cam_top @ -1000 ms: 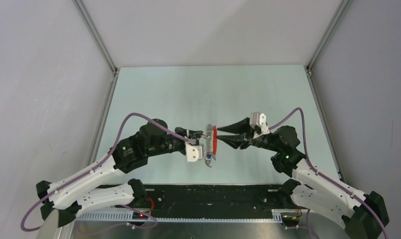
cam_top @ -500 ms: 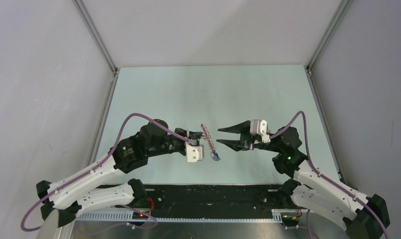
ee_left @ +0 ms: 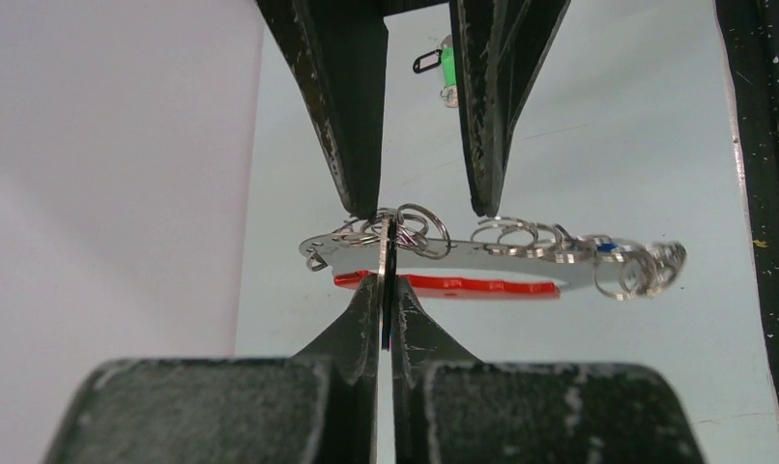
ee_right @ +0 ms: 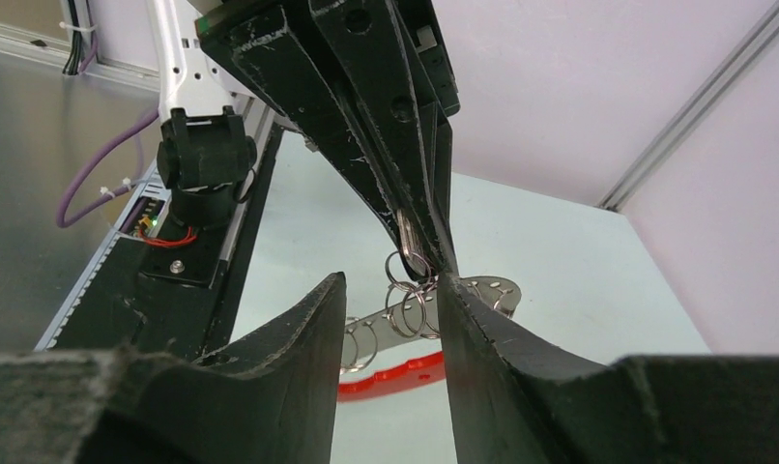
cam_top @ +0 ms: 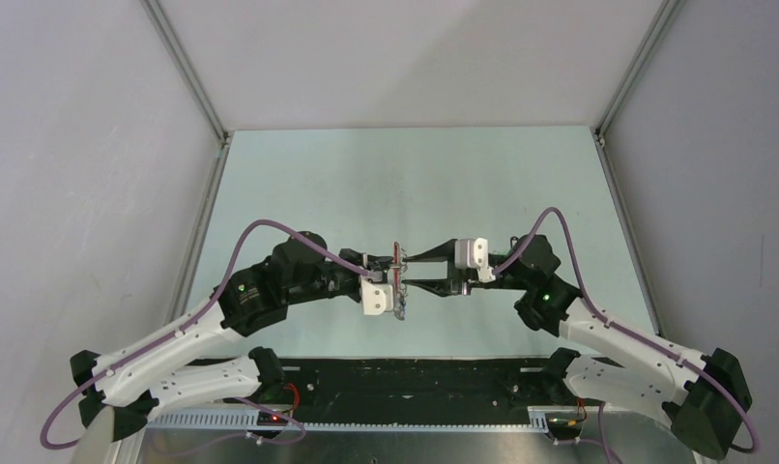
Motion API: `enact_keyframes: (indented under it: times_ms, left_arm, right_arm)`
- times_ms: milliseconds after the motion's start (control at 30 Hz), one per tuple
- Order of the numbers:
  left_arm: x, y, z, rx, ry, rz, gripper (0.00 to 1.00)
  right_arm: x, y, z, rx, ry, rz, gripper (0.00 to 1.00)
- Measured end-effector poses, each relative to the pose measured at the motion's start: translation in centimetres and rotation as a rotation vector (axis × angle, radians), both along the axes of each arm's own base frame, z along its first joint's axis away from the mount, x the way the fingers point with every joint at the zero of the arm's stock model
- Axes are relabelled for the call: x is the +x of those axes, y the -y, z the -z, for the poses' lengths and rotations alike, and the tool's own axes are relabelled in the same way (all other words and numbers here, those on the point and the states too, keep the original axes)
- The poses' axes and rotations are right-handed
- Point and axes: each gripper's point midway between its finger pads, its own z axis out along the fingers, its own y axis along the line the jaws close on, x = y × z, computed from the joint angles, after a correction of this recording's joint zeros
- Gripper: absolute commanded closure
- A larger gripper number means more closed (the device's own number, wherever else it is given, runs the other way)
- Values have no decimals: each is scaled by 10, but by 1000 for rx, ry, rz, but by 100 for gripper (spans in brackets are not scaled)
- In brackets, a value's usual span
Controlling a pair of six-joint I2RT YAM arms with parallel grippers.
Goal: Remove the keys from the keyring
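My left gripper (ee_left: 386, 282) is shut on a thin silver key (ee_left: 385, 253), seen edge-on, and holds the keyring (ee_left: 463, 287) in the air. The keyring is a red oval loop with a silver holed bar (ee_left: 521, 253), several thin rings (ee_right: 410, 300) and a blue tag (ee_left: 608, 247). My right gripper (ee_right: 390, 290) is open, with its fingers (ee_left: 342, 106) on either side of the ring cluster next to the left fingertips. In the top view the two grippers (cam_top: 393, 275) (cam_top: 406, 272) meet tip to tip over the table's middle, with the red loop (cam_top: 397, 254) between them.
A second key bunch with a bright green tag (ee_left: 447, 66) lies on the pale green table (cam_top: 366, 184) beyond the keyring. Grey walls stand on three sides. The black base rail (cam_top: 405, 382) runs along the near edge.
My right gripper has moved left, from clear of the keyring to straddling its rings. The keyring has turned edge-on to the top camera in the left gripper. The left arm has barely moved.
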Motion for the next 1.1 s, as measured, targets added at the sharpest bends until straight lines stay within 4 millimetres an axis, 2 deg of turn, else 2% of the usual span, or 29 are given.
enact_keyframes:
  times_ms: [233, 300, 333, 400, 567, 800, 900, 1033, 1100]
  left_arm:
    - [0, 0, 1, 2, -1, 0, 100]
    - [0, -1, 2, 5, -3, 0, 100]
    - [0, -1, 2, 5, -4, 0, 100]
    - [-1, -1, 3, 9, -6, 1, 100]
    - [-1, -2, 5, 14, -9, 0, 100]
    - [0, -1, 3, 7, -4, 0, 100]
    - [0, -1, 3, 6, -4, 0, 100]
    - [0, -1, 3, 6, -3, 0, 100]
    - [0, -1, 3, 6, -4, 1, 100]
  right_arm:
    - [6, -6, 12, -34, -10, 5, 69]
    - [7, -6, 15, -41, -10, 8, 83]
    - [8, -6, 16, -44, -9, 8, 95]
    - [8, -6, 17, -48, -7, 11, 100]
    - [9, -5, 18, -55, -16, 20, 100]
    - [14, 4, 10, -33, -84, 72, 100]
    - [21, 13, -1, 9, -136, 105, 100]
    - [32, 29, -26, 131, -191, 171, 100]
    - [33, 35, -33, 194, -212, 179, 100]
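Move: A small ring near the far end of the grey plate is next for the open right fingers: about 1 cm ahead, 1 cm left and 2 cm below them. The key that the left hand grips sits 1 cm ahead, 2 cm left and 1 cm below; the red strip is level fore and aft, 1 cm left, 4 cm below. From the left hand, the ring is roughly 3 cm right, 1 cm ahead and 1 cm lower. The ring near the plate's far end is pinched as the right hand, open at first, sinks about 2 cm, edging forward, and shuts. Still shut, it then pulls up about 5 cm, right and forward, away from the left fingers, tilting and turning clockwise a little. The left hand stays put and keeps its grip on the key. ##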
